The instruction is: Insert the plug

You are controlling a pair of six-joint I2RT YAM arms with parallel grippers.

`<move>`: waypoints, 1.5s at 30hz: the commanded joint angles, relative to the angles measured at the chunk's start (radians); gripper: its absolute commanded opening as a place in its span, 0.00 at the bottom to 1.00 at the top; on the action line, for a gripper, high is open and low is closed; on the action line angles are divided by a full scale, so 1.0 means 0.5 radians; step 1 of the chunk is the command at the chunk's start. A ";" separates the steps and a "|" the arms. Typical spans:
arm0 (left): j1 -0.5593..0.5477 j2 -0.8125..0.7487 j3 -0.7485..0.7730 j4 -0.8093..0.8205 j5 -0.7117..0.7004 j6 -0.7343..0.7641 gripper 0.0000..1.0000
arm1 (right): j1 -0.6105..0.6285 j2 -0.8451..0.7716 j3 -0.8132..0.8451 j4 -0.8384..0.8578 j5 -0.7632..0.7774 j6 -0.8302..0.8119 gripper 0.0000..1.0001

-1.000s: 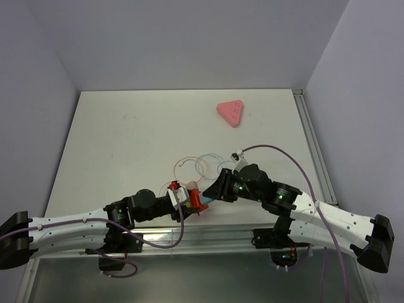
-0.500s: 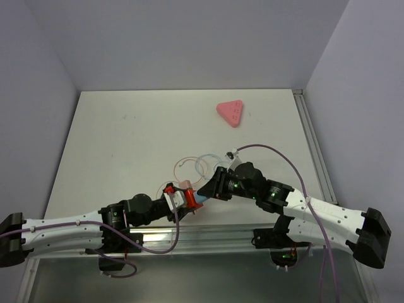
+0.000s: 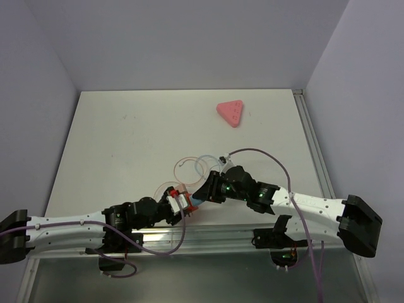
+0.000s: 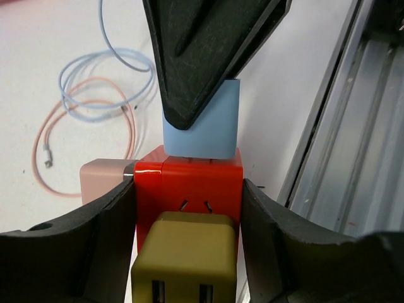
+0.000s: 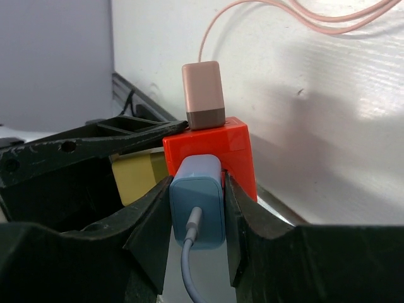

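Observation:
The plug (image 5: 197,202) is a small light-blue box with a grey-blue cable out of its back. My right gripper (image 5: 197,218) is shut on its two sides. Its front end sits against one face of an orange-red cube block (image 4: 189,180), which my left gripper (image 4: 189,196) is shut on from both sides. In the left wrist view the plug (image 4: 205,126) meets the far face of the block under the right gripper's black fingers (image 4: 202,50). From above, both grippers meet near the table's front edge, at the block (image 3: 180,201) and plug (image 3: 195,199).
An olive-yellow plug (image 4: 183,262) and a dusty-pink plug (image 5: 202,95) sit in other faces of the block. Thin pink and blue cable loops (image 3: 202,165) lie just behind the grippers. A pink triangular socket strip (image 3: 230,113) lies at the back right. A metal rail (image 4: 341,158) runs along the front edge.
Both grippers have shifted left along the front edge. The right gripper has stayed close to the block, and the plug still touches its face.

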 commanded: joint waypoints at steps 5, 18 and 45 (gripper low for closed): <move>-0.015 0.339 0.463 0.614 0.036 0.098 0.00 | 0.065 0.117 -0.243 0.432 -0.485 0.066 0.00; -0.037 0.646 0.243 0.864 -0.022 -0.049 0.00 | -0.015 0.650 -0.752 1.612 -0.599 0.218 0.00; -0.122 0.870 0.101 0.758 -0.010 -0.335 0.00 | 0.010 1.661 -0.706 2.828 -1.025 0.587 0.07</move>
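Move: The left gripper still holds the red socket block; the light blue plug that it meets lies roughly 5 cm to its right, 3 cm ahead and 1 cm below. The right gripper still holds that plug, with the red socket block some 4 cm to its left, 1 cm ahead and 2 cm below. From the right gripper, the pink plug sits about 6 cm left, 5 cm ahead and 2 cm lower, and the yellow plug about 5 cm left and 1 cm back, level in height. Keep both grips shut and bring the joined pieces down together: lower the right gripper about 9 cm, easing it slightly back and tilting its fingers up towards level, with the blue plug still against the red block. Sink the left gripper some 6.5 cm, first tipping its fingers down, then partly back up as you work it right, towards the blue plug. ##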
